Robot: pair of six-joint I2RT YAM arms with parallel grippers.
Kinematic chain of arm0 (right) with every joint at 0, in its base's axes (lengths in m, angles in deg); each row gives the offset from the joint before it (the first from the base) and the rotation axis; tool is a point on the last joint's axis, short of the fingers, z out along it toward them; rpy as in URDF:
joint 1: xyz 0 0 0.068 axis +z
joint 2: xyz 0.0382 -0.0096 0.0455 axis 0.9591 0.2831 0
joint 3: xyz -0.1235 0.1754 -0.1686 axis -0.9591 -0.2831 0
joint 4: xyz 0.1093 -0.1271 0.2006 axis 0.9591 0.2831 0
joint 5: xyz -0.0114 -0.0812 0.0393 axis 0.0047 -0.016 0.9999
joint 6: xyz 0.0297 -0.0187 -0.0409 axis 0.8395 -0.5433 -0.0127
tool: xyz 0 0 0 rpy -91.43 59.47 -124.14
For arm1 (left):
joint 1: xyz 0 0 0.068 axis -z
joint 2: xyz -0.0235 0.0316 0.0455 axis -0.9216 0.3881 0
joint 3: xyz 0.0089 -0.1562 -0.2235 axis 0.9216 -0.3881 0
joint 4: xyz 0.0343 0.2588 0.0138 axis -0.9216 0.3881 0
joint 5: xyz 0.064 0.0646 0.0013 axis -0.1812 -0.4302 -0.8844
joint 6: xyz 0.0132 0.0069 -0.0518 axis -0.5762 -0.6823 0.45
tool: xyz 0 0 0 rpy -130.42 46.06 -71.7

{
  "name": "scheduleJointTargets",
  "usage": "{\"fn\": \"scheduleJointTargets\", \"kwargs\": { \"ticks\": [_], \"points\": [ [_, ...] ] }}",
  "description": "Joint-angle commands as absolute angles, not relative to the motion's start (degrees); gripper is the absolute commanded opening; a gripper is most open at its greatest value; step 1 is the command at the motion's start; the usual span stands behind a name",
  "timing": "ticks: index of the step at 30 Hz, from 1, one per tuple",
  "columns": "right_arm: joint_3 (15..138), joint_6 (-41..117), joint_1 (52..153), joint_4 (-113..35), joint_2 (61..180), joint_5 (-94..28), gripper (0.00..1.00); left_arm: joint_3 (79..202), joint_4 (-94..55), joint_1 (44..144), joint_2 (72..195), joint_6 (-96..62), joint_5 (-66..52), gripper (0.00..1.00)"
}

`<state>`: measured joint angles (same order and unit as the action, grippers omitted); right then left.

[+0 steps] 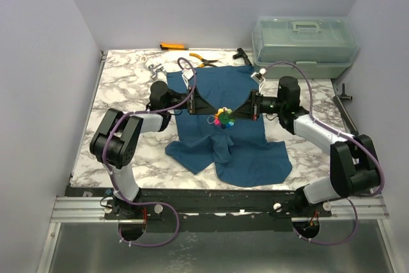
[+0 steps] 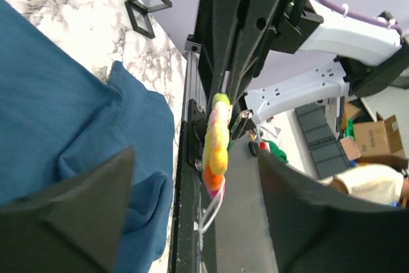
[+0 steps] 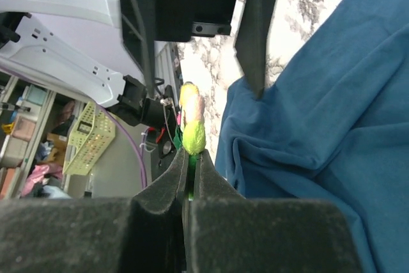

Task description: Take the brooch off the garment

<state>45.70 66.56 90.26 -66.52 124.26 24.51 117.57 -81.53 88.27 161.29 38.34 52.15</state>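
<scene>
The brooch (image 1: 223, 117), a small cluster of yellow, green, orange and magenta beads, is held up over the middle of the dark teal garment (image 1: 217, 145). My right gripper (image 1: 232, 116) comes in from the right and is shut on its green end (image 3: 192, 133), fingertips (image 3: 203, 161) pinched tight. In the left wrist view the brooch (image 2: 216, 142) hangs between the wide-apart fingers of my left gripper (image 2: 195, 155), which is open and touches nothing. The cloth (image 2: 57, 113) lies rumpled below; in the right wrist view it (image 3: 319, 107) sits beside the brooch, apart from it.
A clear plastic toolbox (image 1: 303, 46) stands at the back right. Orange-handled pliers (image 1: 203, 62), a yellow tool (image 1: 172, 46), small metal parts (image 1: 153, 70) and a black piece (image 1: 241, 55) lie along the back of the marble table (image 1: 121, 87).
</scene>
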Motion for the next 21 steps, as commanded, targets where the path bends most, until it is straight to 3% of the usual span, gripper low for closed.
{"fn": "scheduleJointTargets", "kwargs": {
  "ticks": [1,2,15,17,21],
  "points": [
    [50.8,50.6,89.2,-45.7,121.2,21.2,0.01,117.2,-80.6,85.1,162.3,37.2,51.1,0.94],
    [52.2,47.2,89.0,-42.1,120.8,20.1,0.00,117.0,-80.4,84.7,162.3,37.2,51.1,0.99],
    [62.5,15.1,82.6,-4.6,112.2,4.8,0.00,117.0,-71.9,79.0,161.1,30.0,51.8,0.99],
    [63.3,11.2,80.8,-0.4,111.7,1.0,0.01,118.1,-63.9,78.6,160.7,24.5,51.0,0.99],
    [63.6,4.5,78.4,5.0,109.9,-7.3,0.01,124.4,-30.6,78.8,158.4,3.3,43.4,0.99]
  ]
}}
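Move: The brooch is already free in the right hand's closed fingertips, its middle about 2 cm left and 1 cm back of the hand. Bare marble right of the garment lies about 22 cm to this hand's right, 4 cm ahead and 19 cm below; the garment's bunched fold is roughly 4 cm back, 5 cm left and 18 cm down. From the opening left hand, the brooch sits some 3 cm right and 2 cm back, level. Right hand carries the pinched brooch 11 cm right, tilting, while the left opens fully, withdrawing left, forward and down. ##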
